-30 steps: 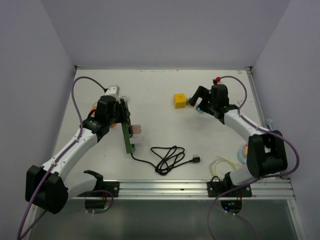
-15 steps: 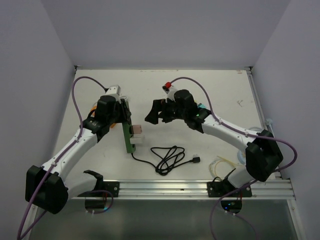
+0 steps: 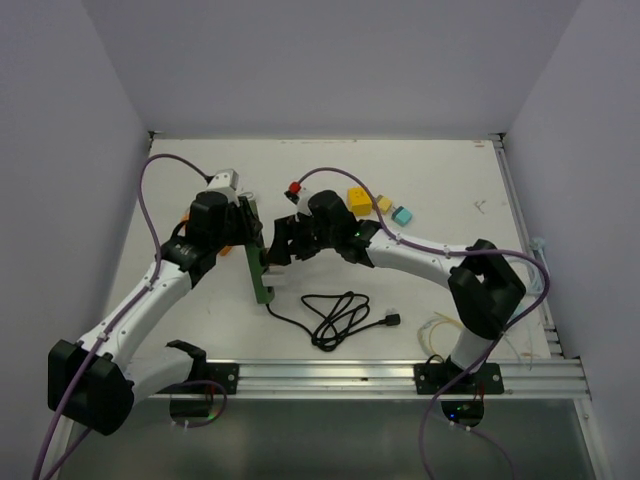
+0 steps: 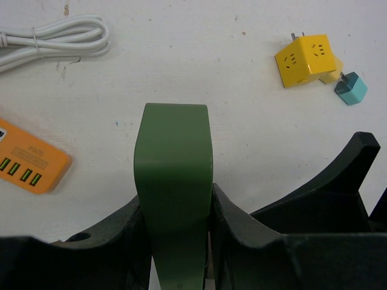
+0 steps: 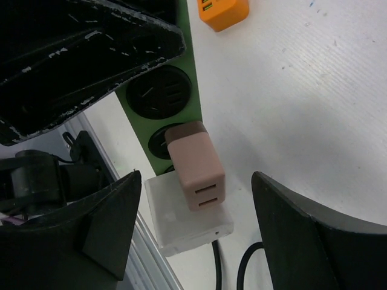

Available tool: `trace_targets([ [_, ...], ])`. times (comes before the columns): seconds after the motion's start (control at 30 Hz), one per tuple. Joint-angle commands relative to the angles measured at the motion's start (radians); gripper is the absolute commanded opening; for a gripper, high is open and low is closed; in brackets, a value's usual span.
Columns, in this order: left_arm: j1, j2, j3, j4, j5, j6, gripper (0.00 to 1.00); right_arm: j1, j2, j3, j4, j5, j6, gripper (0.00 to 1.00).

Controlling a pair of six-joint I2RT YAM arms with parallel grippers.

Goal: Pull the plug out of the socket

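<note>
The socket is a green power strip [image 3: 259, 275] [image 4: 173, 175] [image 5: 163, 90] held up on its long edge. My left gripper [image 3: 247, 230] [image 4: 175, 223] is shut on it, one finger on each flat side. A pinkish-brown plug [image 5: 195, 163] sits in one round socket, with a white plug [image 5: 187, 220] [image 3: 276, 272] just below it. My right gripper [image 3: 281, 246] [image 5: 196, 181] is open, a finger on either side of the pinkish-brown plug and clear of it. In the top view this gripper mostly covers that plug.
A coiled black cable [image 3: 335, 315] [image 5: 242, 266] runs from the strip's near end. A yellow cube adapter [image 3: 357, 197] [image 4: 305, 52] and a teal plug [image 3: 402, 215] [image 4: 351, 89] lie behind the right arm. An orange strip [image 4: 27, 164] [image 5: 224, 11] and a white cable [image 4: 54, 36] lie at the left.
My right arm has swung left from the yellow cube to the green strip, and its jaws have narrowed around the pinkish-brown plug. The left arm has kept its hold and barely moved.
</note>
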Motion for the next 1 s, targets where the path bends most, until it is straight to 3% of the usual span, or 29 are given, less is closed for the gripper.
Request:
trace_targets([
  [0.0,-0.004,-0.039,0.003,0.11,0.029,-0.056,0.0,0.018,0.013,0.06,0.03,-0.041,-0.024,0.74],
  [0.27,-0.004,-0.053,0.001,0.127,0.063,-0.065,0.0,0.025,0.053,0.061,0.034,-0.038,-0.049,0.61],
  [0.37,-0.004,-0.055,0.003,0.131,0.069,-0.067,0.0,0.025,0.059,0.058,0.032,-0.036,-0.055,0.48],
  [0.47,-0.004,-0.056,0.001,0.133,0.07,-0.067,0.0,0.025,0.052,0.052,0.029,-0.035,-0.063,0.26],
  [0.5,-0.004,-0.055,0.0,0.13,0.072,-0.067,0.0,0.027,0.042,0.052,0.024,-0.032,-0.067,0.13],
  [0.57,-0.004,-0.055,-0.002,0.127,0.075,-0.062,0.0,0.025,0.033,0.057,0.012,-0.024,-0.082,0.0],
  [0.63,-0.004,-0.056,-0.011,0.124,0.078,-0.056,0.07,0.025,0.016,0.063,0.006,-0.02,-0.093,0.0],
  [0.97,-0.004,-0.079,-0.042,0.101,0.072,-0.047,0.75,0.024,-0.034,0.077,-0.042,0.017,-0.101,0.0],
])
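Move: From my right hand the pink plug is almost between the open fingers: some 2 cm left, 1 cm back and 2 cm lower. The white plug sits about 4 cm behind it and 2 cm lower, and the green power strip's middle is roughly 5 cm left of my right hand and 1 cm ahead. From my left hand, which already grips the strip, the pink plug is about 4 cm back, 3 cm right and 3 cm lower. I ease my right hand some 2 cm down, left and back around the pink plug while the fingers close and pinch its sides, then keep that grip and draw about 1 cm right. My left hand holds the strip until the very end, when it opens, lets go and rises about 1 cm. ##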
